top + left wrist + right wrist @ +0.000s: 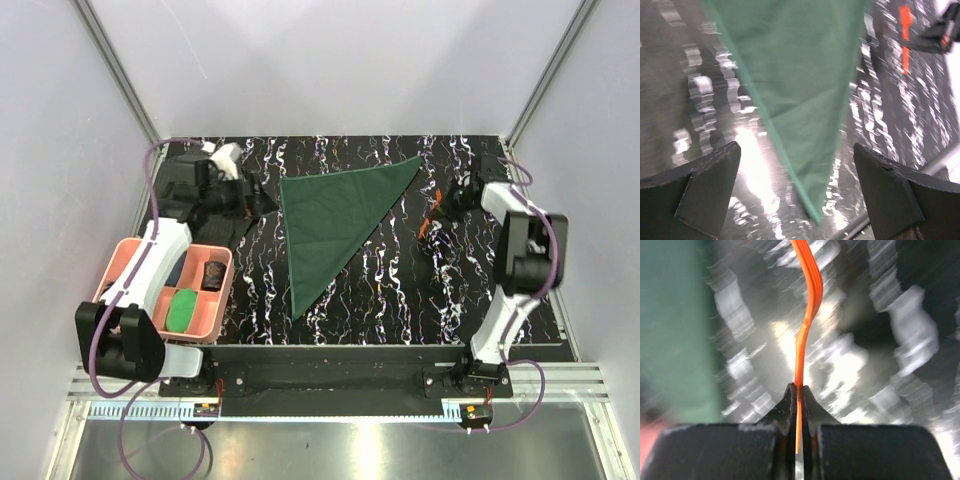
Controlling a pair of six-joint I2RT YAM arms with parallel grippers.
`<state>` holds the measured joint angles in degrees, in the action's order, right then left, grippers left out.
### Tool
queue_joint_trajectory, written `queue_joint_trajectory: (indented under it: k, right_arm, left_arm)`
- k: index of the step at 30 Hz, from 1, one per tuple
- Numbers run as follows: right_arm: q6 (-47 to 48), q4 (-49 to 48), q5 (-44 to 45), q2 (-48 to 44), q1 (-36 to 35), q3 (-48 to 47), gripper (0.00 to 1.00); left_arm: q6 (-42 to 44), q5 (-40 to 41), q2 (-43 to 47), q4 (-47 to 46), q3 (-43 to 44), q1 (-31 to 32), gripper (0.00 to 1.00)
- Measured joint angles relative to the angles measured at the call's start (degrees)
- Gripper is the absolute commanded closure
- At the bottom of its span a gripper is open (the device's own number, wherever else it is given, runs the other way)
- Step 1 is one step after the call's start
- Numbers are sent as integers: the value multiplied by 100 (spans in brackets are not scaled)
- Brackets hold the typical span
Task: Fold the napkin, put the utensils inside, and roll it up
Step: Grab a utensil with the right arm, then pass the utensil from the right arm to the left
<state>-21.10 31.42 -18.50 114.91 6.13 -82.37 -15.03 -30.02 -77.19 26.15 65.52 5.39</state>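
The dark green napkin [335,222] lies on the black marbled table, folded into a triangle with its long point toward the near edge. It fills the upper middle of the left wrist view [800,85]. My left gripper [255,195] is open and empty at the napkin's far left corner. My right gripper [445,205] is shut on the handle of the thin orange-red fork [430,215], to the right of the napkin. In the right wrist view the fork [807,315] sticks out from between the closed jaws, above the table. The fork also shows in the left wrist view [905,37].
A pink divided tray [135,255] sits at the left edge, with a green item [182,310] and dark items in its compartments. The table [400,290] ends at a metal rail along the near edge.
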Motion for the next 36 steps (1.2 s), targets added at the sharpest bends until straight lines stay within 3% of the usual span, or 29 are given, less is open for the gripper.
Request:
queue_joint_trajectory:
  k: [4, 8, 12, 17, 24, 32, 36]
  right_arm:
    - [-1113, -1390, -1060, -1445, -229, 1502, 100]
    - [-2085, -2959, -1626, -2326, -859, 2358, 100]
    - [-2931, -4251, -1958, -2579, -1499, 2962, 100]
    - [-3633, -5097, -2223, -2579, -1777, 3241, 100]
    - [-3960, -5672, -2444, -2579, -1884, 3248, 100]
    - [-3882, -5663, -2461, -2605, -2055, 3248, 100]
    - [-3751, -5510, -2444, -2677, -2133, 3246, 100]
  left_arm:
    - [-367, -227, 2, -573, -173, 715, 7]
    - [-999, -431, -17, -1438, -492, 1375, 11]
    - [-1351, -415, -247, -1956, -461, 2011, 14]
    - [-1427, -378, -702, -2184, -247, 2643, 25]
    - [-1493, -111, -1154, -2186, 50, 2826, 31]
    - [-1598, 59, -1515, -2194, 382, 2962, 39]
    - [-1668, 120, -1714, -2203, 597, 3029, 52]
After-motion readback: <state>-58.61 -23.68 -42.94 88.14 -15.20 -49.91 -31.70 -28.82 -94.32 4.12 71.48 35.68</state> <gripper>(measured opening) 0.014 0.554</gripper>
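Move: The fork is already pinched in my right hand. The point I carry it to, between my open left fingers, lies about 48 cm to that hand's left, 6 cm back and 17 cm higher. From the right hand the napkin's middle is some 32 cm left and 2 cm back, its far right corner 5 cm left and 18 cm ahead, both about 6 cm below. From my left hand the fork lies about 48 cm right, 6 cm ahead and 17 cm down. I bring both hands together over the napkin. My right hand, fork still pinched, sweeps some 22 cm left while rising about 16 cm and easing back, its downward fingers swinging up through roughly 50 degrees to point left. My left hand meets it, going about 22 cm right, turning clockwise some 20 degrees and closing to about half open around the fork's handle end; contact there can't be seen. ##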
